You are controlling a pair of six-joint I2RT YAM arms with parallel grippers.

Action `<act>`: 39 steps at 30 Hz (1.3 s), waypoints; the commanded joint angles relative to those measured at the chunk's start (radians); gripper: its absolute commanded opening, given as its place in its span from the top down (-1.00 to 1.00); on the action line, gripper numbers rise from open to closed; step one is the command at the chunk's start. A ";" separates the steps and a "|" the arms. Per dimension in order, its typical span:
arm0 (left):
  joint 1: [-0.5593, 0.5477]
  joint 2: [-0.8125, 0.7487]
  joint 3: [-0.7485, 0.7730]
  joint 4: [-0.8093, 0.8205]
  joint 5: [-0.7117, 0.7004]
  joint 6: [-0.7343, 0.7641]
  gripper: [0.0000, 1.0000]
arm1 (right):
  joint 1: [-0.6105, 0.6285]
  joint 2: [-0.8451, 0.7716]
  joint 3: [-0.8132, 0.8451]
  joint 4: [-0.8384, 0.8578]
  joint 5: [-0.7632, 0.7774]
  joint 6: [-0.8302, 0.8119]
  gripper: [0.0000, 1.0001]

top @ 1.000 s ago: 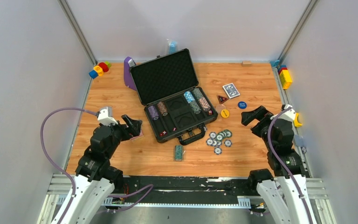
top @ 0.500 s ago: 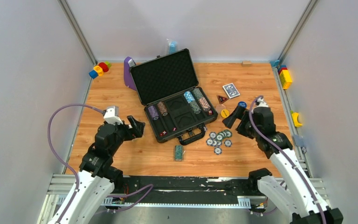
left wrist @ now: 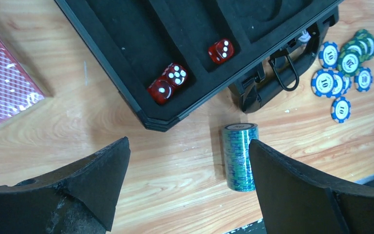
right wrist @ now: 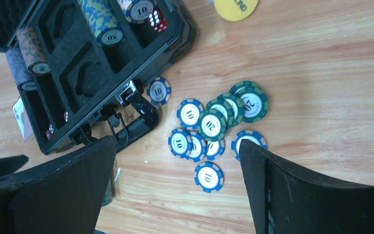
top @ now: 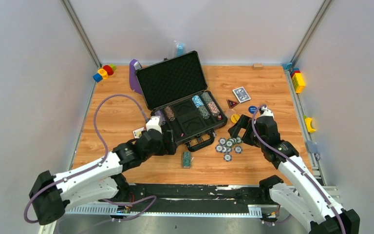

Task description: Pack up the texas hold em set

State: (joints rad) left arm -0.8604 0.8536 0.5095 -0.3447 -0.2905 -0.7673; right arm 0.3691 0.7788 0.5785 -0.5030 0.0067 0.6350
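Observation:
The dark grey case point(top: 180, 105) lies open mid-table, with chip rows, dice point(left wrist: 168, 84) and empty foam slots inside. My left gripper point(top: 168, 144) point(left wrist: 189, 146) hangs open over bare wood at the case's front left corner. A wrapped teal chip roll point(top: 187, 159) point(left wrist: 239, 157) lies just inside its right finger. My right gripper point(top: 238, 127) point(right wrist: 177, 141) stands open above the loose blue and green chips point(top: 229, 145) point(right wrist: 214, 124). A red card deck point(left wrist: 5, 92) lies left of the case, a blue deck point(top: 241, 94) to its right. A yellow button point(right wrist: 235, 7) and a blue button point(top: 252, 109) lie near it.
A purple stand point(top: 135, 75) leans just left of the case lid. Coloured toy blocks point(top: 103, 72) sit at the back left corner, more blocks point(top: 298, 80) along the right wall, and a yellow piece point(top: 310, 124) beside it. Grey walls close in three sides.
My left arm has swung from the table's left side to the case's front corner, uncovering the red deck. My right gripper has moved left, over the loose chips.

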 commanded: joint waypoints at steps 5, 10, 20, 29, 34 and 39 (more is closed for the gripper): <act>-0.218 0.232 0.155 -0.076 -0.255 -0.278 -1.00 | 0.002 -0.090 -0.006 0.062 0.159 -0.051 -1.00; -0.265 0.367 0.229 -0.090 -0.229 -0.351 -0.99 | 0.001 -0.115 -0.012 0.070 0.181 -0.052 -1.00; -0.339 0.560 0.324 -0.148 -0.236 -0.444 -0.86 | 0.002 -0.149 -0.026 0.093 0.185 -0.061 -1.00; -0.368 0.648 0.360 -0.187 -0.229 -0.458 -0.63 | 0.001 -0.157 -0.032 0.097 0.188 -0.054 -1.00; -0.390 0.683 0.370 -0.187 -0.224 -0.468 -0.33 | 0.001 -0.159 -0.038 0.098 0.195 -0.046 -1.00; -0.393 0.690 0.361 -0.182 -0.220 -0.492 -0.10 | 0.001 -0.161 -0.038 0.097 0.204 -0.043 -1.00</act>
State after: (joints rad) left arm -1.2469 1.5414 0.8459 -0.5205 -0.4870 -1.2133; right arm 0.3691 0.6327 0.5373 -0.4469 0.1844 0.5900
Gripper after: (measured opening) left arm 0.595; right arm 0.998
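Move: The green chip stack lies on its side some 9 cm to the left hand's right, about 4 cm back and 8 cm below. The case handle is roughly 8 cm farther out than that stack and 7 cm to the right of it, the loose chips 20 cm to the right of it and 6 cm farther out, and the card box 22 cm to the left of it and 12 cm farther out. From the right hand the stack is about 24 cm left, 9 cm back and 10 cm down. The left hand's two finger pads come up against the sides of the green chip stack: wide open, it sweeps about 8 cm to the right while easing down and back, then sinks mostly straight down past the case handle, tipping its fingers more steeply and closing them to a little over half. The right hand, open and empty, backs off some 3 cm right and up, tilting its fingers upward. ##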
